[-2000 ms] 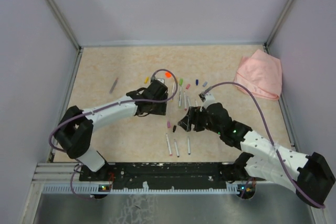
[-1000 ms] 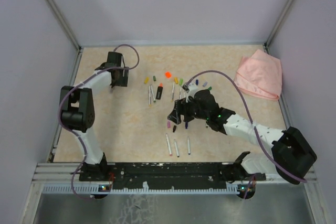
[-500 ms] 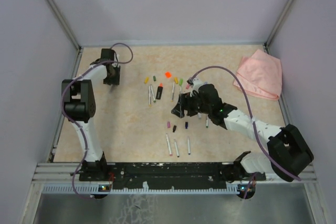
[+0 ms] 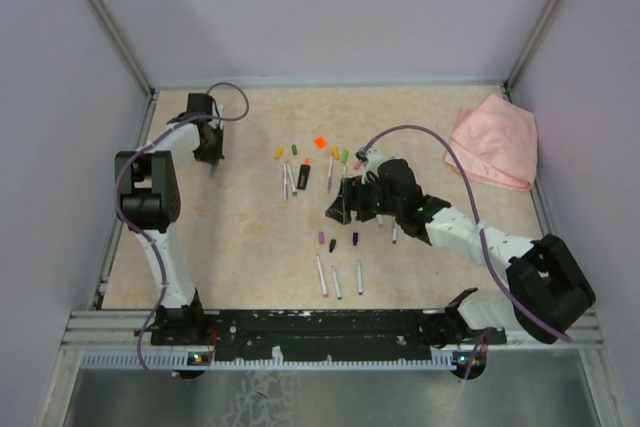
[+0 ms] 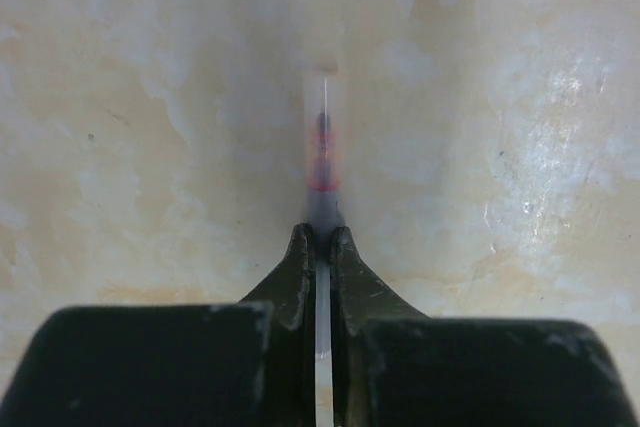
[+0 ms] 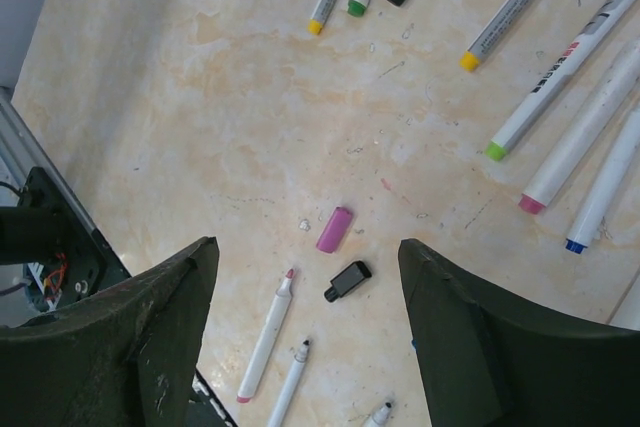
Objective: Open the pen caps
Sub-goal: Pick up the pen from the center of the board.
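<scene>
My left gripper [image 4: 208, 150] is at the far left of the table, shut on a slim pale pen [image 5: 323, 147] that sticks out ahead of its tips [image 5: 320, 232]; the pen is blurred, with a reddish band. Over the table's middle, my right gripper [image 4: 345, 209] hangs open and empty [image 6: 310, 277]. Below it lie a pink cap [image 6: 335, 229], a black cap [image 6: 348, 281] and uncapped white pens [image 6: 265, 337]. More loose pen caps lie farther back: yellow [image 4: 279, 153], green [image 4: 294, 149] and orange [image 4: 320, 142].
A pink cloth [image 4: 493, 142] is bunched at the back right. Uncapped markers [image 6: 545, 97] and a dark marker [image 4: 303, 175] lie in a cluster behind the right gripper. Three uncapped pens [image 4: 336, 282] lie toward the near edge. Walls enclose the table on three sides.
The left gripper has closed on the pen at the far left after swinging a long way across and down to it. The right arm has barely moved and stays open.
</scene>
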`<action>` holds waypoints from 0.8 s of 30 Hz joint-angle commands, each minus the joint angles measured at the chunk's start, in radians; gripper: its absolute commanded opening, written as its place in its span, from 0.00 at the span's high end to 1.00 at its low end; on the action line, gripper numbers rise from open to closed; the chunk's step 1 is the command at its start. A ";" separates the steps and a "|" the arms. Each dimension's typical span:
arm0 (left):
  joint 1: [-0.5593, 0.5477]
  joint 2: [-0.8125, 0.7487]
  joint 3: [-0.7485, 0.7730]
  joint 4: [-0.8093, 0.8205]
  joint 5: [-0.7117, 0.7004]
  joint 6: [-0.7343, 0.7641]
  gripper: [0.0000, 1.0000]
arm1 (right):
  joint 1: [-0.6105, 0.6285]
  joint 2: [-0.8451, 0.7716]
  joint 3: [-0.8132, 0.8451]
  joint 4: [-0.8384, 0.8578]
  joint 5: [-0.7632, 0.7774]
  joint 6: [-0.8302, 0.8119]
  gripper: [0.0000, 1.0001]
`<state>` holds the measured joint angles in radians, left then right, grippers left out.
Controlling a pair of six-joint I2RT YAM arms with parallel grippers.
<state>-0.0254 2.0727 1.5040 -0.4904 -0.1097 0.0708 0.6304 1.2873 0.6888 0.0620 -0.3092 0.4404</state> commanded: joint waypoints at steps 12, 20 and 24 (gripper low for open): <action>0.000 -0.396 -0.336 0.086 0.425 -0.204 1.00 | -0.008 -0.181 -0.067 0.282 -0.165 0.088 0.28; -0.006 -0.772 -0.722 0.416 0.816 -0.499 1.00 | -0.008 -0.174 -0.086 0.431 -0.216 0.216 0.28; -0.049 -0.944 -0.931 0.780 0.911 -0.769 1.00 | -0.006 -0.132 -0.085 0.495 -0.254 0.284 0.35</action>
<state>-0.0380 1.2522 0.7116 -0.1059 0.6113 -0.4068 0.6296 1.1255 0.5957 0.4129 -0.5068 0.6399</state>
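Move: The left fingers are already shut on the pen at the board. The place it is taken to, the open right gripper, lies about 38 cm to the right, 22 cm back and 10 cm higher; two uncapped pens lie some 22 cm right and 6 cm back, the black marker 27 cm right and 4 cm back. From the right hand the pen is about 22 cm ahead, 38 cm left and 10 cm below; the loose pink cap lies 6 cm left, 1 cm back and 11 cm below. Back and to the right goes the left hand, keeping its pinch on the pen: nearly level for the first few centimetres, then climbing as well, about 20 cm across the board and 11 cm up, towards the right gripper. Its fingers swing some 50 degrees from pointing down to pointing rightward. The right hand, still open and empty, rises about 10 cm with a slight drift back and left, its fingers levelling out by some 20 degrees towards the pen. ##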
